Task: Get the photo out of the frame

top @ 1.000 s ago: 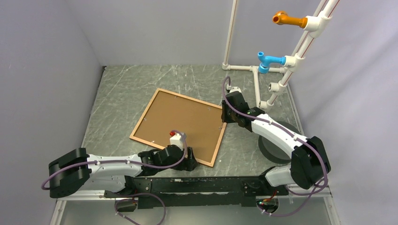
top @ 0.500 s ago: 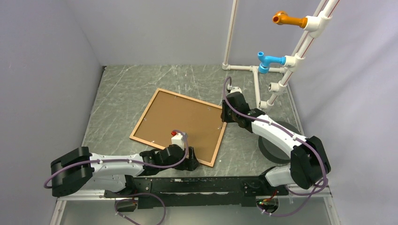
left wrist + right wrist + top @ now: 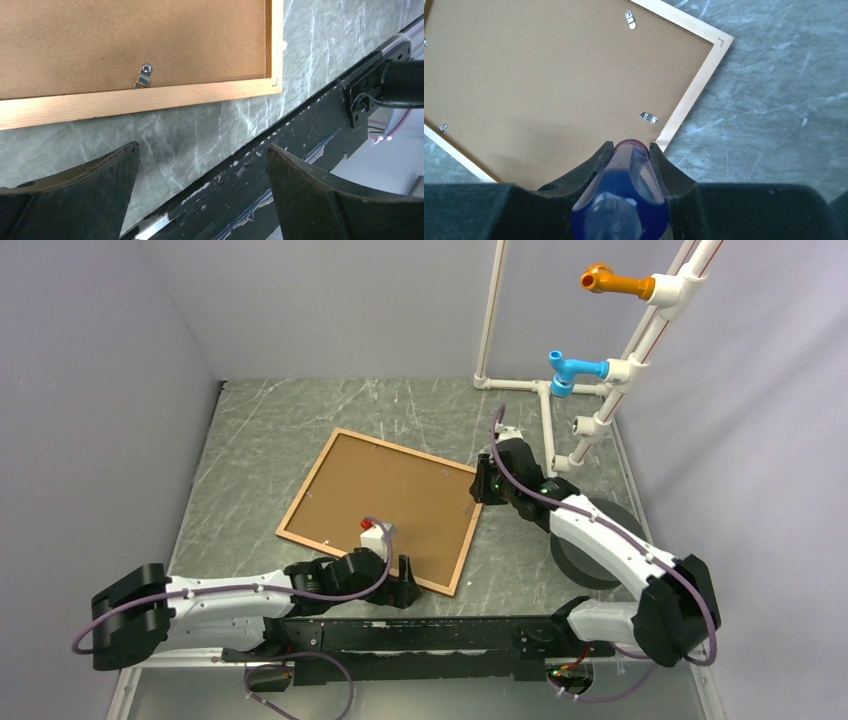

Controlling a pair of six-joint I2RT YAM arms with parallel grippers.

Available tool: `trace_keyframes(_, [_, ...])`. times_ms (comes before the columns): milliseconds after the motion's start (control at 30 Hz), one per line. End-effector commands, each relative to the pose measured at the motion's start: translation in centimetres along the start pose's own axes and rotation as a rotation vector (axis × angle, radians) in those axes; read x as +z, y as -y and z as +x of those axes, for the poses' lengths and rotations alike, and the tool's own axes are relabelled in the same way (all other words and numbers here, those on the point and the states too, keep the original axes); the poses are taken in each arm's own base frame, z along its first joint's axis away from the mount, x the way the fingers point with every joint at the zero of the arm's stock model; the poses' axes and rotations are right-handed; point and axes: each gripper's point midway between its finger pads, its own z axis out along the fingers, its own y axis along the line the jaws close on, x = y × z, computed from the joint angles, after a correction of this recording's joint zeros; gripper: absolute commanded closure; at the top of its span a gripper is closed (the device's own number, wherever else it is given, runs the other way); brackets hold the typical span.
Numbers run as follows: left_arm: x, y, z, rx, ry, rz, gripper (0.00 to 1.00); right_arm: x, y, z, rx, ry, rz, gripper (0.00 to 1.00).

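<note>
The frame [image 3: 309, 481] lies face down on the grey table, its thin wood border around the photo [image 3: 385, 505]. Only the photo's plain brown back shows; the printed side is hidden. Small metal clips [image 3: 144, 74] [image 3: 648, 117] sit at the border's inner edge. My left gripper [image 3: 405, 580] [image 3: 202, 150] stands wide open over bare table, just short of the frame's near edge by its near right corner, and holds nothing. My right gripper [image 3: 483, 485] [image 3: 631, 147] hovers at the frame's right corner, shut on a blue see-through tool handle [image 3: 621, 200] with a reddish tip.
A white pipe stand [image 3: 545, 405] with a blue fitting [image 3: 572, 370] and an orange fitting [image 3: 612, 281] stands at the back right. A dark round disc [image 3: 590, 558] lies under my right arm. The black rail [image 3: 430, 635] runs along the near edge. Walls close in left and right.
The left jaws have spread wider, and the left gripper has barely moved. The right arm has swung a little to the right, still holding the blue tool.
</note>
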Motion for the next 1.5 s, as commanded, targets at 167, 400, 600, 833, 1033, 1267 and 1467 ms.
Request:
trace_keyframes(167, [-3.2,0.6,-5.1,0.395,0.071,-0.087,0.02,-4.4,1.5,-0.5,-0.005,0.086,0.027,1.0])
trace_keyframes(400, [-2.9,-1.0,-9.0,0.716,0.181,-0.225,0.02,-6.5,1.7,-0.1,0.004,0.129,0.0,1.0])
trace_keyframes(600, [-0.7,-0.8,-7.6,0.894,0.106,-0.165,0.01,-7.7,1.6,0.0,0.0,0.143,-0.024,1.0])
trace_keyframes(833, [1.8,-1.7,-4.1,0.878,-0.029,-0.116,0.03,-8.4,1.6,0.6,0.003,0.147,-0.044,1.0])
trace_keyframes(1033, [3.4,-3.1,-2.3,0.83,-0.088,-0.113,0.04,-8.9,1.5,0.5,-0.001,0.163,-0.061,1.0])
trace_keyframes(1267, [5.0,-5.2,-0.8,0.778,-0.19,-0.211,0.21,-8.6,1.0,0.7,0.011,0.165,-0.093,1.0])
trace_keyframes(1467, [5.8,-5.8,-0.6,0.696,-0.172,-0.282,0.42,-8.3,0.2,0.6,-0.02,0.116,-0.113,1.0])
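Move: The near-rail clip on the frame's back lies about 4 cm ahead of the left hand, level sideways and 4 cm lower; the frame's near right corner is some 8 cm to that hand's right and 1 cm back. From the right hand, already gripping the screwdriver, the near-rail clip is roughly 15 cm back, 12 cm left and 12 cm down; the right-rail clip is about 2 cm ahead, 1 cm left and 12 cm below. Left hand arcs forward 7 cm, lowers astride the near rail, part-closing; right backs off 7 cm with screwdriver. ##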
